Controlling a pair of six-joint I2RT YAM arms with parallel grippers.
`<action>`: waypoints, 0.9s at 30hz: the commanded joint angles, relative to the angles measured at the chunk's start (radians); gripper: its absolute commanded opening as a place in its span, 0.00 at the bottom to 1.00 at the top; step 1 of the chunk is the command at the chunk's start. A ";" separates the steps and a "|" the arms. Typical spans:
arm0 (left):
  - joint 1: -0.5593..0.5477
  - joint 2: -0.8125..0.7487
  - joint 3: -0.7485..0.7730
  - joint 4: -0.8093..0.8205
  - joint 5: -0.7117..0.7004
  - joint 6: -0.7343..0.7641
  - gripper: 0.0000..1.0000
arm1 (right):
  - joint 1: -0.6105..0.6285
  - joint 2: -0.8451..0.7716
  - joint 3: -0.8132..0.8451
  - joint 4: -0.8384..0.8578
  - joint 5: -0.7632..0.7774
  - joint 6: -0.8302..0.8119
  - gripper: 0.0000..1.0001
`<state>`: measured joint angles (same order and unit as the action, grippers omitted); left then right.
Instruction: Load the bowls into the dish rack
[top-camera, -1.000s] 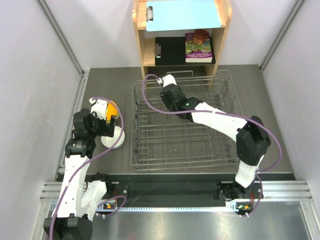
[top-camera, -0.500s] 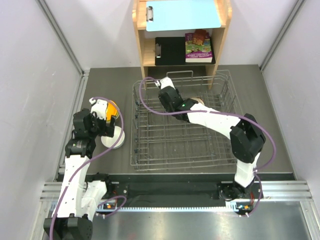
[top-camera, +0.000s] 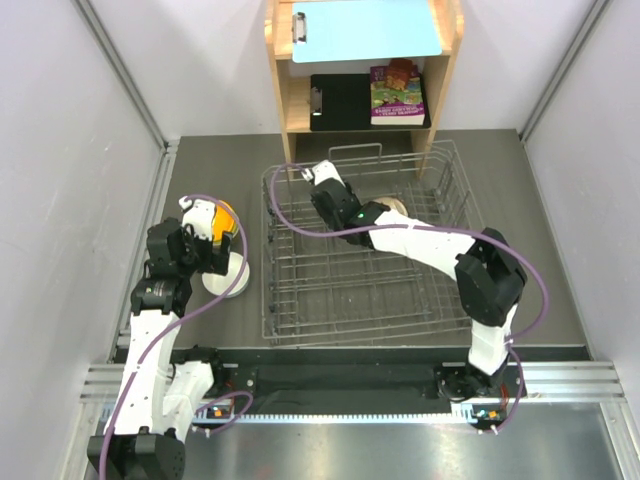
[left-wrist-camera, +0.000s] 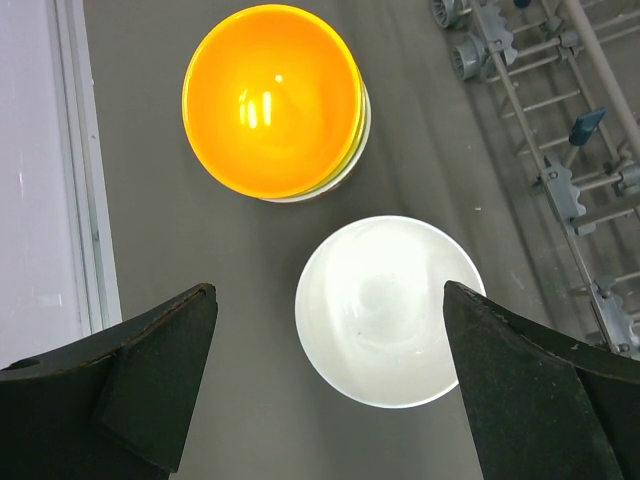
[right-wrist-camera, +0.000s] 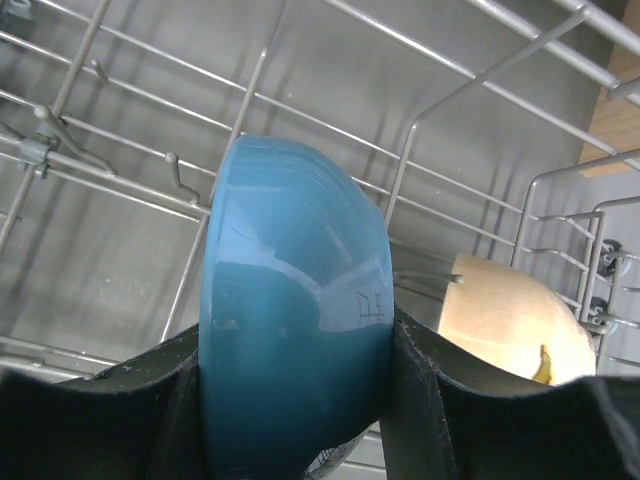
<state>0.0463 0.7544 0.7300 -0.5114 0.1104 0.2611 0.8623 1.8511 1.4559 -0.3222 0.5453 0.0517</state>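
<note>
My right gripper (right-wrist-camera: 295, 350) is shut on a blue bowl (right-wrist-camera: 295, 300), held on edge low inside the silver wire dish rack (right-wrist-camera: 330, 130). A beige bowl (right-wrist-camera: 510, 320) stands in the rack just to its right. In the top view the right gripper (top-camera: 320, 188) is over the rack's (top-camera: 450, 300) back left part, with the beige bowl (top-camera: 392, 207) beside it. My left gripper (left-wrist-camera: 330, 385) is open and empty above a white bowl (left-wrist-camera: 390, 310). An orange bowl (left-wrist-camera: 272, 100) tops a stack showing a lime green rim. The left gripper (top-camera: 213, 240) hovers left of the rack.
A wooden shelf unit (top-camera: 280, 70) stands behind the rack, with a light blue clipboard (top-camera: 365, 28) on top and a black clipboard and a book below. Grey walls close in both sides. A metal rail (left-wrist-camera: 80, 150) runs along the table's left edge.
My right gripper has moved slightly down at the back of the rack with the blue bowl, uncovering the beige bowl. The left arm has not moved.
</note>
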 joint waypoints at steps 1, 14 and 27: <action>0.006 -0.017 0.003 0.011 -0.003 -0.013 0.99 | 0.060 0.026 0.058 0.015 -0.038 -0.012 0.35; 0.006 -0.017 0.002 0.011 -0.003 -0.013 0.99 | 0.076 0.023 0.089 -0.005 -0.028 -0.044 0.78; 0.006 0.037 -0.020 0.031 0.000 0.027 0.99 | 0.076 -0.026 0.175 -0.043 -0.038 -0.096 0.83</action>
<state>0.0463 0.7593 0.7288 -0.5167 0.1112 0.2653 0.9272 1.8858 1.5639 -0.3672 0.5026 -0.0158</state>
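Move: The right hand already holds the blue bowl between its fingers, just over its spot in the dish rack, about 3 cm below, 1 cm back and 1 cm left. A cream bowl standing in the rack is some 9 cm right, 5 cm ahead and 4 cm lower. The rack's far left corner is roughly 13 cm ahead, 17 cm left and 3 cm down. From the left hand, the blue bowl's spot lies about 28 cm right, 9 cm ahead and 8 cm below. Down first, by about 1.5 cm while easing left and slightly back, the right hand lowers the blue bowl onto the rack's wires; then its fingers spread wide and let go. Still drifting left, some 4 cm in all, it lifts roughly 3 cm off the bowl, turning a little counter-clockwise. ##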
